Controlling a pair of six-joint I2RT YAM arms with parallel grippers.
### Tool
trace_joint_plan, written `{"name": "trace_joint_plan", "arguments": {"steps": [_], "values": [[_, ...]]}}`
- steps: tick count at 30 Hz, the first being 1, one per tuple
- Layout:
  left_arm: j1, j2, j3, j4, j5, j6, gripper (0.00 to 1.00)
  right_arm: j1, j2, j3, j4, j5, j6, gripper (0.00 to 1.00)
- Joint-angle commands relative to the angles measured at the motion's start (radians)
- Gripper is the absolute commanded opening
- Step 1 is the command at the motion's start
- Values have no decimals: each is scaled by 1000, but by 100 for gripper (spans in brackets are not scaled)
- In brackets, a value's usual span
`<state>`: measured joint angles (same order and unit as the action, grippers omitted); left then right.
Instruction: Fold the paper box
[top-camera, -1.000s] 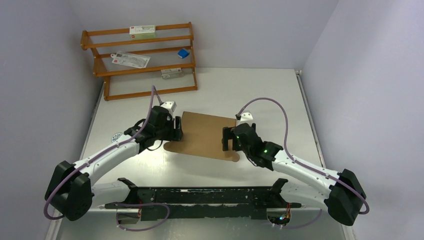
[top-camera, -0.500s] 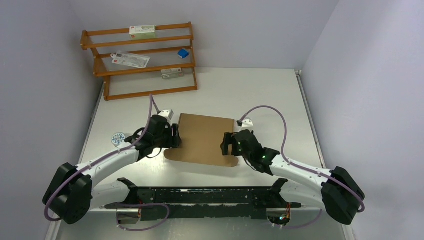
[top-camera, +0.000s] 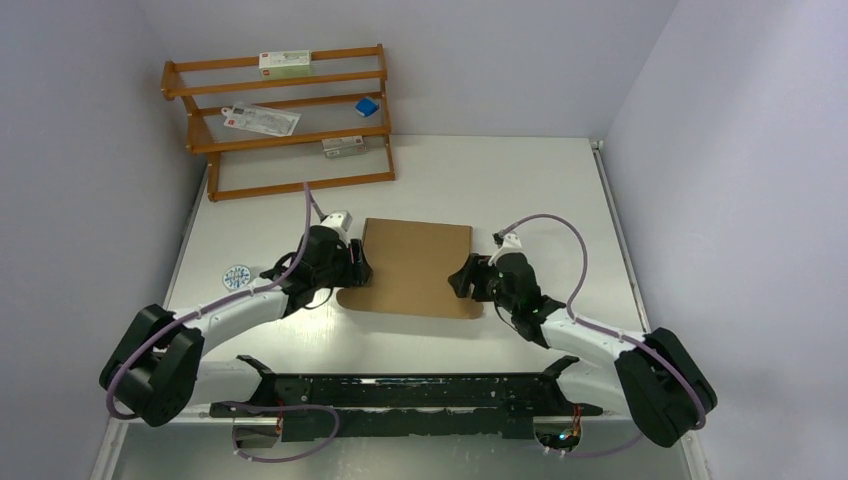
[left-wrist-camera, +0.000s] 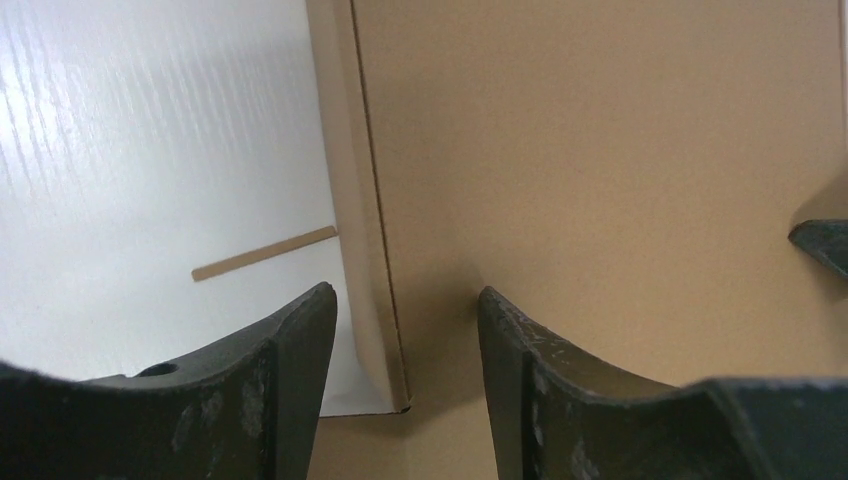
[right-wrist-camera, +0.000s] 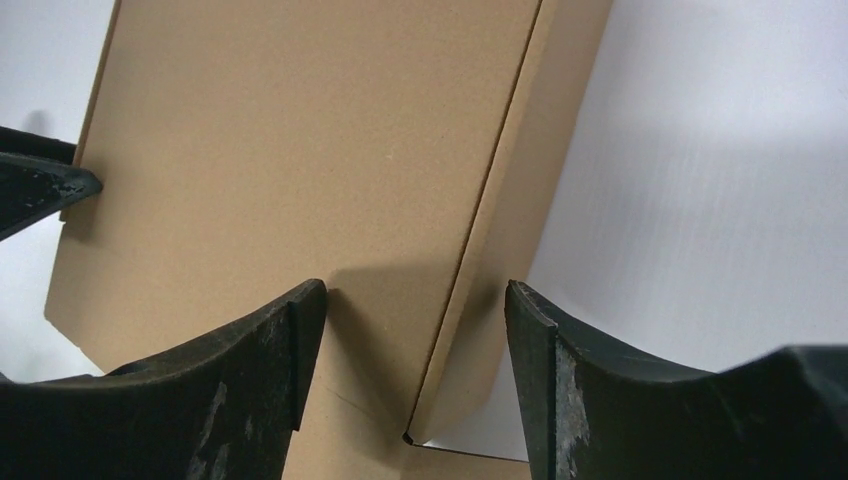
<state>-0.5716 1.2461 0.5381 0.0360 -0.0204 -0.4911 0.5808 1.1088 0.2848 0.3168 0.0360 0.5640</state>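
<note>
The paper box (top-camera: 415, 265) is a shallow brown cardboard box with side walls, lying on the white table between the two arms, with a rounded flap at its near edge. My left gripper (top-camera: 356, 268) sits at its left edge. In the left wrist view the jaws (left-wrist-camera: 405, 310) straddle the box's left side wall (left-wrist-camera: 365, 250), open, with white table showing between the outer finger and the wall. At the right edge is my right gripper (top-camera: 468, 278). Its jaws (right-wrist-camera: 415, 300) straddle the right side wall (right-wrist-camera: 500, 270), open, one finger over the top panel (right-wrist-camera: 300, 150).
An orange wooden rack (top-camera: 280, 120) stands at the back left and holds white cartons and a small blue item. A round sticker (top-camera: 237, 275) lies left of the left arm. Beside the box lies a thin cardboard strip (left-wrist-camera: 265, 253). A black frame (top-camera: 400, 390) runs along the near edge.
The box has turned square to the table and shifted slightly back. Both grippers have settled lower onto its side edges, and the right jaws have narrowed markedly, the left a little.
</note>
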Motion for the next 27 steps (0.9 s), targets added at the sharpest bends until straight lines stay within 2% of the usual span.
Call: {"name": "trace_joint_plan", "arguments": {"steps": [1,4,9,15,19,22,27], "values": [[16,35,41,104,10,-10,59,-38,69,23,89,-83,-31,69],[38,53,77,109,11,-4,60,-42,88,81,58,-47,-50,70],[69,17,103,76,24,-12,65,-41,44,181,-103,43,-133,82],[87,-137,95,-20,-34,-8,78,-20,-70,220,-245,-21,-253,89],[91,-273,102,-121,-74,-12,88,35,-138,253,-325,-31,-303,91],[92,-341,114,-209,-116,-9,91,71,-169,252,-331,-62,-343,94],[92,-427,98,-296,-140,-12,96,252,-123,316,-392,32,-445,96]]}}
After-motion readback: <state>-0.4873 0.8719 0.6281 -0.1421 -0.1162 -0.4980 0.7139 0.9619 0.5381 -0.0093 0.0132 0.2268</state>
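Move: The paper box's middle lies about 10 cm to the right of the left hand, 3 cm ahead and 3 cm lower; from the right hand it is some 10 cm to the left, 5 cm ahead and 3 cm below. Each hand straddles a side edge near a near corner. The lid's near flap is centred about 9 cm right of the left hand and 7 cm back, and a thin brown strip lies 4 cm to that hand's left, level with it. Forward along the two sides of the box, nearly level at first, both hands slide about 3.5 cm, then lift clear while drawing back, fingers spreading almost fully and tips tilting up some 15 degrees. The left rises about 12 cm and swings out left, off the box; the right rises about 8 cm and shifts left over the lid, turning counter-clockwise. ##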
